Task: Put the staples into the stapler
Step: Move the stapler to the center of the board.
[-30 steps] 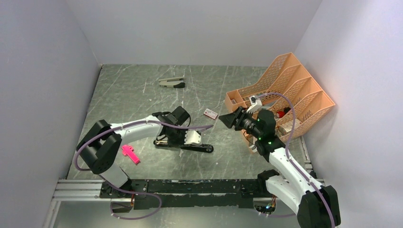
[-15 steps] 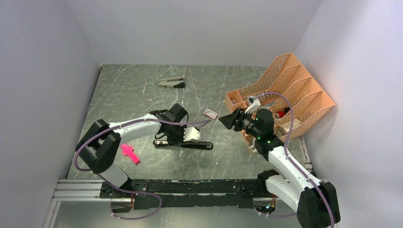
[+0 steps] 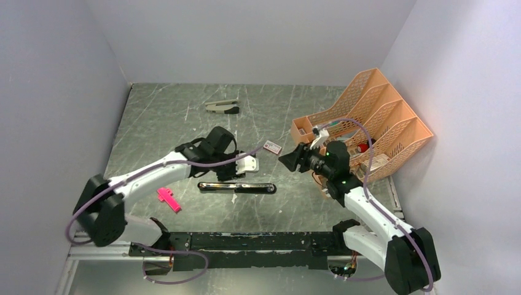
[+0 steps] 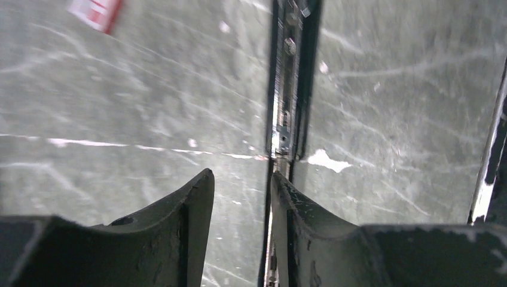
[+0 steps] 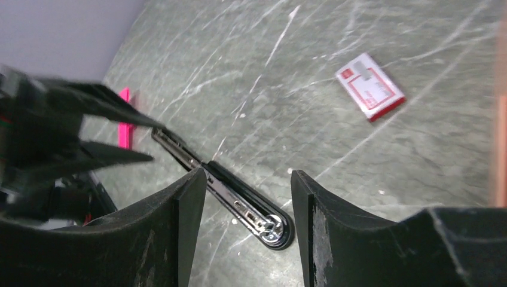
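The black stapler [image 3: 236, 187] lies opened out flat on the table, its chrome rail [image 4: 286, 95] facing up. My left gripper [image 3: 241, 174] hovers just above and behind it, open, with table and part of the stapler showing between its fingers [image 4: 241, 174]. My right gripper [image 3: 284, 158] is in the air to the stapler's right, open and empty [image 5: 248, 174], looking down on the stapler's rounded end [image 5: 272, 227]. The staples' small red-and-white box [image 3: 272, 147] lies closed on the table between the two grippers [image 5: 369, 85]. No loose strips show.
A silver-grey stapler [image 3: 222, 107] lies at the back of the table. A pink cross-shaped piece [image 3: 168, 199] sits near the front left. An orange mesh file rack [image 3: 362, 126] stands against the right wall, close behind my right arm.
My left gripper has let go of the stapler, opened and lifted back from it. The stapler now lies alone and flat. My right gripper has drifted slightly down.
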Tool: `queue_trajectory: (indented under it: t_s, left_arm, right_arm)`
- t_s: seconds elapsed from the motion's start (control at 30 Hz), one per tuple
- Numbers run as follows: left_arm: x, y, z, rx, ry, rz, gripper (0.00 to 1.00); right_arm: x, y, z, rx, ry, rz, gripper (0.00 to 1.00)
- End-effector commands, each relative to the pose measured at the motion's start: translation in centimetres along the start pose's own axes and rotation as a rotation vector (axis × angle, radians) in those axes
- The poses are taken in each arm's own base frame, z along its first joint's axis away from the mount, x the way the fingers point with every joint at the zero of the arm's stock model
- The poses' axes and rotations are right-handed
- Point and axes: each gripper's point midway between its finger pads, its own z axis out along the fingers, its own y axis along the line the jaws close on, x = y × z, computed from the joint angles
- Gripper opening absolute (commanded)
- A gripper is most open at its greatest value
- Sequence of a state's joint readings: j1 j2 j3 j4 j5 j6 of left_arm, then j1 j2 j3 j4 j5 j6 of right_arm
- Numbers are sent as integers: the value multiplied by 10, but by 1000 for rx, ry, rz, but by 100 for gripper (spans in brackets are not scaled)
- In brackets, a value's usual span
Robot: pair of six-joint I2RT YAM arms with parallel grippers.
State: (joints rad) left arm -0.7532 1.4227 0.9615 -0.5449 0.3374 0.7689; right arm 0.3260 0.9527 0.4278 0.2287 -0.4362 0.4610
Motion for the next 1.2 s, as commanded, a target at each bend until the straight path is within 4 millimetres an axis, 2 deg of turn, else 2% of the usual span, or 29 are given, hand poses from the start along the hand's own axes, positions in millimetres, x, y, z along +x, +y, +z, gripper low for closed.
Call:
queue_trajectory:
  t_s: [0.0, 0.1, 0.13, 0.2, 0.33, 0.47, 0.6, 0.73, 1.03, 1.17]
  left_arm:
    - [-50, 32, -42, -228, -215, -82, 44]
    - [-70, 47, -80, -407, -375, -206, 47]
    - [-74, 52, -94, -474, -438, -258, 51]
    - [-71, 73, -132, -687, -551, -453, 65]
    - [-46, 95, -192, -994, -635, -712, 68]
    - [-18, 102, -226, -1202, -572, -797, 69]
    - [-7, 99, -244, -1280, -582, -826, 70]
    - [-4, 96, -250, -1296, -591, -823, 70]
    - [-4, 97, -242, -1273, -544, -806, 70]
    - [-3, 98, -240, -1270, -531, -805, 70]
  right_arm:
    - [9, 30, 10, -139, 33, -126, 59]
    - [30, 56, 24, -218, 107, -191, 59]
    - [37, 62, 30, -240, 137, -219, 60]
    - [47, 72, 40, -268, 191, -280, 60]
    - [66, 73, 57, -274, 301, -433, 61]
    - [88, 78, 64, -315, 402, -547, 63]
    - [116, 78, 69, -349, 517, -622, 63]
    - [143, 64, 74, -297, 630, -700, 63]
    - [162, 50, 85, -216, 695, -780, 61]
    - [167, 46, 87, -191, 707, -794, 49]
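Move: Back and to its left of the right hand lies the opened-out stapler, its middle some 17 cm left, 6 cm back and 15 cm below. The staples box sits about 14 cm farther out than the stapler and 12 cm to its right; the pink piece is roughly 23 cm left of the stapler and 4 cm nearer the bases. From the left hand the stapler's middle is about 8 cm below, 2 cm back and 2 cm right. Sweeping left with open fingers, the right hand travels about 13 cm left and 6 cm back, then sinks mostly late for 13 cm in all, turning counter-clockwise and tipping its fingers down astride the stapler's right half. The left hand clears out, rising about 20 cm, then swinging left and a little forward, its wrist turning strongly counter-clockwise and its fingers opening wider. ##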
